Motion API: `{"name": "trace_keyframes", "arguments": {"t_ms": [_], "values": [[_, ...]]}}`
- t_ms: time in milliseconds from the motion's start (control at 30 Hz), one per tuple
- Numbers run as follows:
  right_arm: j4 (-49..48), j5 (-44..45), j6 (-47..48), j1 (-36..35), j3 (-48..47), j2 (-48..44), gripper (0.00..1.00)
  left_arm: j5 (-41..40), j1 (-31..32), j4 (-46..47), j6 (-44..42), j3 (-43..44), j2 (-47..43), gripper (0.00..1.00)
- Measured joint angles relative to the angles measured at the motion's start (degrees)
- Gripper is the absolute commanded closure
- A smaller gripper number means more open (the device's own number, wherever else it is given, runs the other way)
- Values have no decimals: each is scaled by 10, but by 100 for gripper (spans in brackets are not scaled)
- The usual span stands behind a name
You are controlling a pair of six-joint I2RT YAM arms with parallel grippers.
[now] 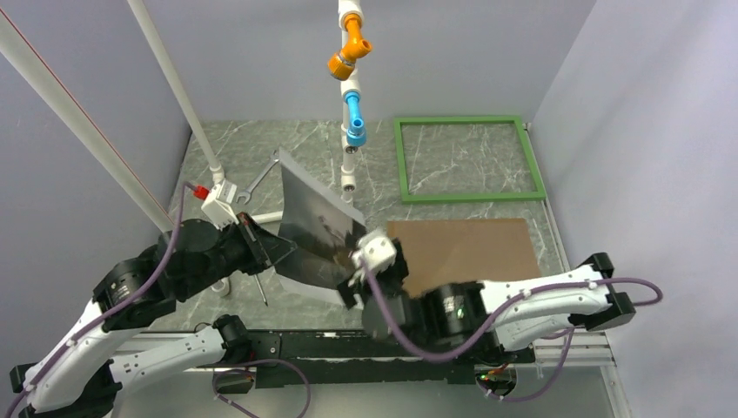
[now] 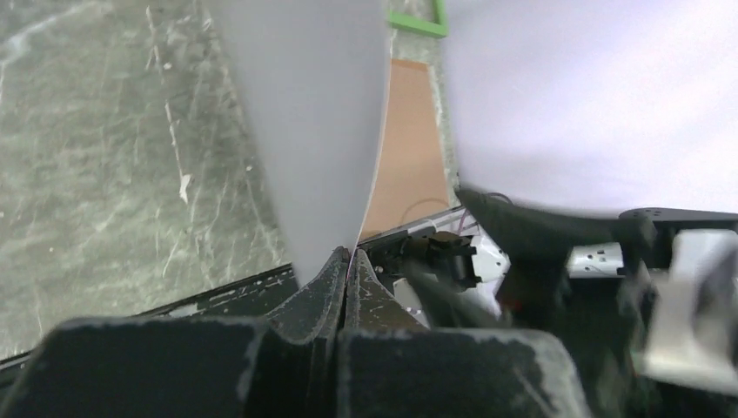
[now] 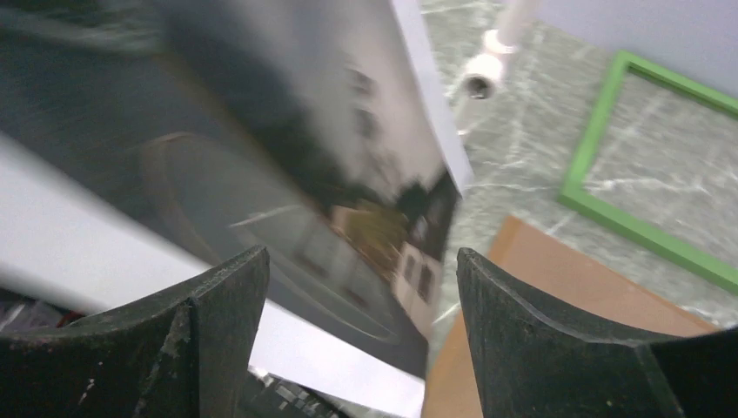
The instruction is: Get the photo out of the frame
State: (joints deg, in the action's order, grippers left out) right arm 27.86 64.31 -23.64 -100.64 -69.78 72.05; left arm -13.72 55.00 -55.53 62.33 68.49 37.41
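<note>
The photo (image 1: 315, 228), a dark greyscale print with a white border, is held up off the table and bowed, tilted on edge between the two arms. My left gripper (image 1: 277, 249) is shut on its left edge; in the left wrist view the thin sheet (image 2: 313, 131) rises out of the pinched fingertips (image 2: 348, 258). My right gripper (image 1: 352, 270) stands open at the photo's lower right corner. In the right wrist view the print (image 3: 261, 174) hangs just beyond the spread fingers (image 3: 361, 292), apart from both. The green frame (image 1: 470, 197) lies flat at the back right.
A brown fibreboard backing panel (image 1: 474, 248) lies flat in front of the green frame, just right of my right gripper. A wrench (image 1: 258, 179) lies behind the photo, near a white pipe foot (image 1: 219, 181). A white pipe with orange and blue fittings hangs over the middle.
</note>
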Motion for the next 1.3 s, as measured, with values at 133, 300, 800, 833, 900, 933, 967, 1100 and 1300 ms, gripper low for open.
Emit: {"name": "trace_keyframes", "arguments": {"t_ms": [133, 300, 800, 833, 900, 933, 967, 1100, 1300], "values": [[49, -42, -24, 135, 0, -36, 23, 19, -1, 11, -45, 53, 19, 100], [101, -73, -43, 200, 1, -77, 23, 44, -1, 47, -84, 143, 73, 100], [212, -2, -115, 214, -19, -250, 24, 171, -2, 242, -71, 114, 257, 100], [215, 2, -116, 215, -19, -261, 24, 175, -2, 257, -65, 94, 258, 100], [221, 4, -120, 216, -19, -271, 24, 180, -2, 287, -48, 59, 259, 100], [226, 6, -124, 216, -19, -272, 24, 184, -2, 306, -39, 39, 259, 100], [229, 6, -126, 216, -19, -269, 24, 186, -2, 327, -28, 18, 261, 100], [234, 5, -134, 215, -9, -254, 24, 181, 2, 397, 15, -52, 278, 100], [238, -4, -149, 215, 22, -247, 23, 151, 21, 501, 78, -144, 307, 100]]}}
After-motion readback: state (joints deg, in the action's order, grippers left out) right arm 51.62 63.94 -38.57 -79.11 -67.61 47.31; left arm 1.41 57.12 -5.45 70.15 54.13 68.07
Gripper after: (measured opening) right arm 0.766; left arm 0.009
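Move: The left hand already pinches the photo's left edge; the brown backing board it is heading for has its middle about 39 cm to the right, 6 cm ahead and some 32 cm below, with the white pipe corner 25 cm ahead and 7 cm right of that hand. For the empty right hand, the photo's middle is about 11 cm ahead, 7 cm left and 8 cm lower, the board's middle 10 cm ahead, 27 cm right and 30 cm down. Keeping its pinch on the photo's edge, the left hand swings in an arc to the right, first up about 12 cm and then down well below where it began, ending some 19 cm farther right and slightly forward at the board's left side while it turns clockwise. The right hand, fingers staying wide open, darts forward some 9 cm and then travels about 18 cm right, rising before it dips a little, and turns about 25 degrees clockwise to end open over the photo, with no touch to be seen. ##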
